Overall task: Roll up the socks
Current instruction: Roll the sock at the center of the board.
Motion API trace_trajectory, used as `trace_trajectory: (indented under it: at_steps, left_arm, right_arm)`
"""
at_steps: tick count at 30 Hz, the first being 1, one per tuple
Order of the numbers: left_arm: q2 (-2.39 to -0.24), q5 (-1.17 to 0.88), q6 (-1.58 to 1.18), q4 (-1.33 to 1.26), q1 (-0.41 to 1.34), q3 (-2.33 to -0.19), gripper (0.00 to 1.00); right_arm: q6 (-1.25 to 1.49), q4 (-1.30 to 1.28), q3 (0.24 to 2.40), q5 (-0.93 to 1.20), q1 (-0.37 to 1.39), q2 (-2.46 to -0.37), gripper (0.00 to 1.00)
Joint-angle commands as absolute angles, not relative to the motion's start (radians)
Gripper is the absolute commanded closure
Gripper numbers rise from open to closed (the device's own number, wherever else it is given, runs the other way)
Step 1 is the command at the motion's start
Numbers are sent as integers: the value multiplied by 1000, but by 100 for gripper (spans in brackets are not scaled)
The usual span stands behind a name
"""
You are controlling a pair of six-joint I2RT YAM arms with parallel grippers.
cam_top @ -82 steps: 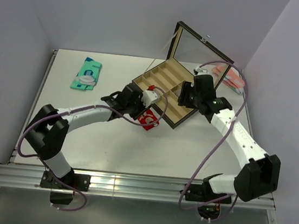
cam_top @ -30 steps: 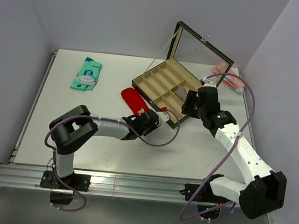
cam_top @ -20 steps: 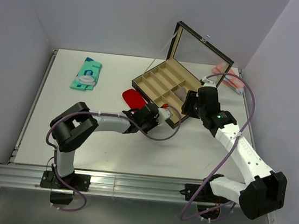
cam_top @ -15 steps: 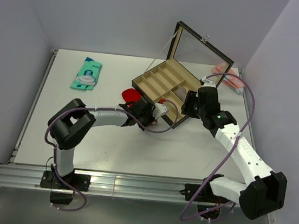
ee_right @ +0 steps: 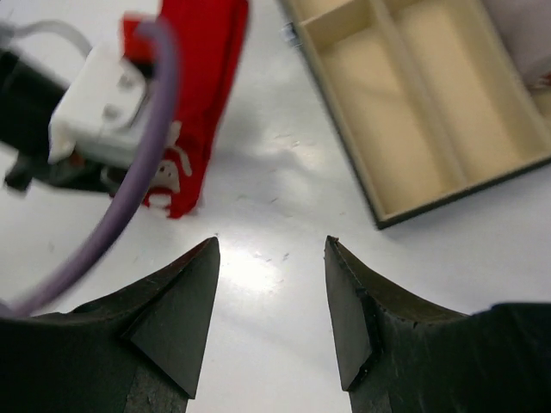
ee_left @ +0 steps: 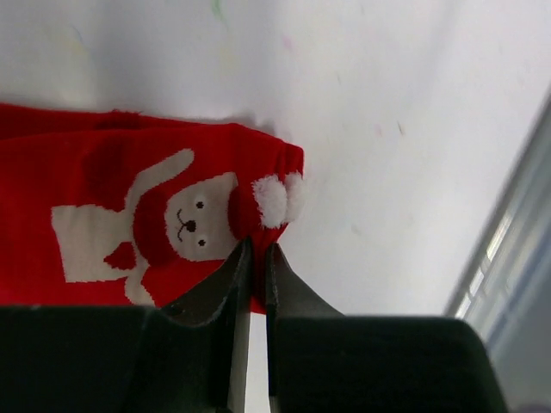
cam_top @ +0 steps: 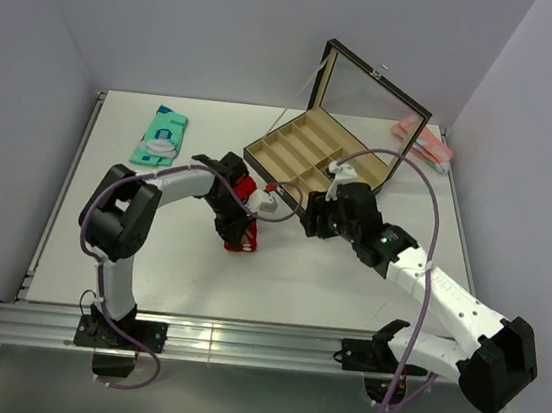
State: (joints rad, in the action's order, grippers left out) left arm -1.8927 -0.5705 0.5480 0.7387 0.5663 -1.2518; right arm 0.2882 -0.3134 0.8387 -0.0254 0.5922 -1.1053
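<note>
A red sock (cam_top: 246, 192) with a white bunny emblem lies flat on the white table (cam_top: 131, 239), left of the box. I cannot tell whether a second sock lies under it. In the left wrist view the sock (ee_left: 112, 198) fills the left side. My left gripper (ee_left: 256, 248) is shut on its edge beside the white pompom. From above, that gripper (cam_top: 239, 228) sits over the sock's near end. My right gripper (ee_right: 271, 245) hangs open over bare table, right of the sock (ee_right: 207, 77) and apart from it; in the top view the right gripper (cam_top: 307, 218) is at the box's near corner.
An open wooden box (cam_top: 307, 160) with several compartments and a raised glass lid (cam_top: 370, 97) stands behind the grippers. A teal packet (cam_top: 161, 136) lies at the back left. A pale pink bundle (cam_top: 422, 142) sits at the back right. The left arm's purple cable (ee_right: 129, 189) crosses the right wrist view.
My left gripper has closed on the red sock's edge and swung left and nearer with it. The right arm has moved left and down toward the sock, still open.
</note>
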Motion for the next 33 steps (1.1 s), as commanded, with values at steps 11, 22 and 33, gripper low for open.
trace_trajectory:
  at_steps: [11, 22, 33]
  left_arm:
    - [-2126, -808, 945, 1285, 416, -1394, 93]
    - [-2171, -784, 999, 1368, 399, -1414, 93]
    - [-2172, -779, 988, 1370, 396, -1433, 93]
  right_arm:
    - [187, 63, 738, 110, 941, -1241, 41]
    - [94, 161, 893, 186, 1028, -1589, 40]
    - [40, 94, 1015, 149, 1077, -1750, 40]
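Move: My left hand already has the red sock's near end between its fingers, just off the table. From my right hand, open and high, that near end lies about 19 cm left, 3 cm back and some 15 cm down. The open box's middle is about 17 cm ahead of my right hand, 3 cm to its left and 14 cm below; the rolled grey sock in it sits 16 cm ahead and 3 cm to the right, 13 cm down. My right hand swings left about 20 cm and back some 9 cm, sinking 11 cm as it turns about 40 degrees counter-clockwise, fingers kept open, to come in close beside the pinched end of the red sock. Meanwhile my left hand keeps its pinch and drags that end back and left, about 8 cm, tilting its fingertips towards the base, then holds there. ##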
